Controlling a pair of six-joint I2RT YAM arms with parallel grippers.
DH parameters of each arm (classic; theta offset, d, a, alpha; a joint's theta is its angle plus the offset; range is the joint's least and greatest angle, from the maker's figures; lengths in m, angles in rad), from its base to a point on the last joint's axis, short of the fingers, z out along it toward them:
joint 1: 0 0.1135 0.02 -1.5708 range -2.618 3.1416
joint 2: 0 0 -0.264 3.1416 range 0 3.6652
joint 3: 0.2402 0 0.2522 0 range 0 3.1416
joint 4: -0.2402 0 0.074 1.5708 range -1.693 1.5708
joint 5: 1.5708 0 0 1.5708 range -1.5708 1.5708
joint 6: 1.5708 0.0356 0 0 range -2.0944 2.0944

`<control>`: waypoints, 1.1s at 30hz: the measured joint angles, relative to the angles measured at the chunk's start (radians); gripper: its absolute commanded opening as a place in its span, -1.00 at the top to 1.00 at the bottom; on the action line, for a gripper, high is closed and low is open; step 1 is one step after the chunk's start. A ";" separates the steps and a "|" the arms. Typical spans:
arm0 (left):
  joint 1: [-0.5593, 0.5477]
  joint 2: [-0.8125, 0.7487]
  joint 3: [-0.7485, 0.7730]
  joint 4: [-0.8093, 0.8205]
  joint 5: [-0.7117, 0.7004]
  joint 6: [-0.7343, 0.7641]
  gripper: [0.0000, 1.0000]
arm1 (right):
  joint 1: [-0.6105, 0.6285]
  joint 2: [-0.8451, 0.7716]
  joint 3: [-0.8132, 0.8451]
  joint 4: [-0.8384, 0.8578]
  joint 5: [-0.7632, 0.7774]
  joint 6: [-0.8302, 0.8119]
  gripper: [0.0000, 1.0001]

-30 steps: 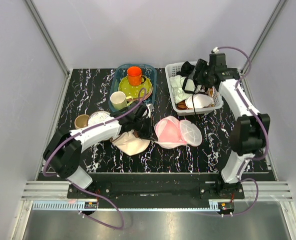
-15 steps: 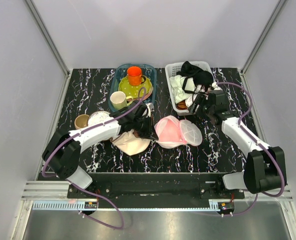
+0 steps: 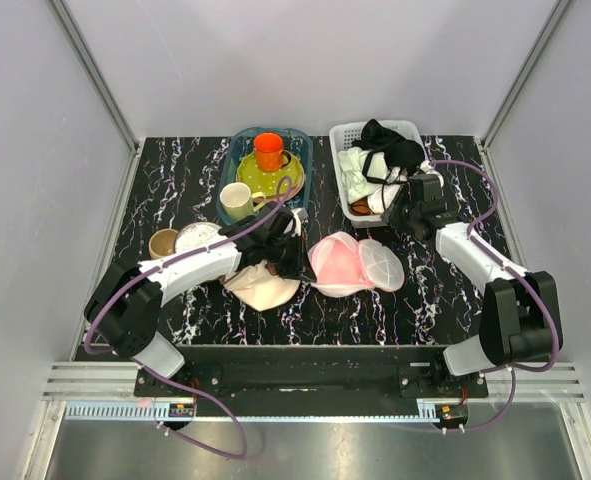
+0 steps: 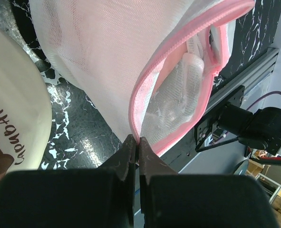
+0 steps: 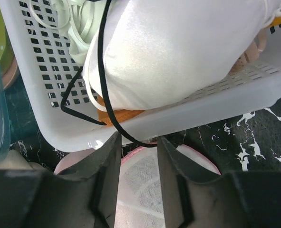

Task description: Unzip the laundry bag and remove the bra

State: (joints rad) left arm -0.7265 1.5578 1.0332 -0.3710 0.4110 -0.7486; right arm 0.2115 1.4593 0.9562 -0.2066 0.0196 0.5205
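The laundry bag [image 3: 379,265] lies open like a clamshell at mid table, its white mesh lid to the right. In its left half the lining shows, light pink. My left gripper [image 3: 293,262] is shut on the bag's pink rim [image 4: 145,95], which runs up from between its closed tips [image 4: 136,140]. My right gripper [image 5: 138,140] hangs low at the basket's front wall, above the mesh lid [image 5: 140,190]. Its fingers stand apart and hold nothing. A black strap [image 5: 107,95] dangles from the basket across the gap at the tips.
A white basket [image 5: 216,107] at the back right holds a white domed item [image 5: 178,47] and black cloth [image 3: 390,148]. A blue tub [image 3: 237,150] holds an orange cup [image 3: 268,150]. A beige cap [image 3: 260,290], a pale mug [image 3: 237,200] and a brown cup [image 3: 162,242] sit at the left.
My right arm swung from above the basket down to its front wall, near the bag's lid, and its jaws narrowed. The left gripper has kept its hold and its place.
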 measured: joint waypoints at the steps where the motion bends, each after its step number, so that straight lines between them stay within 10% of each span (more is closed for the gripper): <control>1: 0.000 0.000 0.000 0.000 0.000 0.003 1.00 | 0.000 0.003 0.002 0.000 0.006 0.003 0.46; 7: 0.000 0.010 0.001 0.000 0.005 0.015 1.00 | 0.005 0.006 0.007 0.014 0.023 0.016 1.00; 24: 0.000 0.090 0.069 -0.027 0.035 0.046 1.00 | 0.005 -0.062 0.143 -0.028 0.070 -0.032 1.00; 33: 0.000 0.114 0.137 -0.077 0.040 0.103 1.00 | -0.055 0.388 0.665 0.040 0.056 -0.063 1.00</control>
State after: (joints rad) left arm -0.7265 1.6718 1.1706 -0.4477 0.4515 -0.6456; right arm 0.1562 1.8473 1.6207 -0.1669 0.0757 0.4580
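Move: Right at the open fingers of the right hand, just outside the basket's near wall, the bra's black strap already lies between the tips. The bra's cups are heaped about 14 cm ahead and 2 cm left, at about hand height; the white cup lies some 5 cm ahead and 1 cm left, 4 cm lower, and the laundry bag 10 cm back, 9 cm left and 10 cm below. From the left hand the strap is roughly 13 cm ahead, 18 cm right and 3 cm higher. Closing on the hanging black strap, the right fingers pinch it shut almost in place, then lift and sweep up and forward over the basket, about 15 cm forward and 12 cm up, the hand tipping up some 20 degrees. The left hand keeps its pinch on the laundry bag's rim, dipping and rising again as it drifts slightly right and forward. ##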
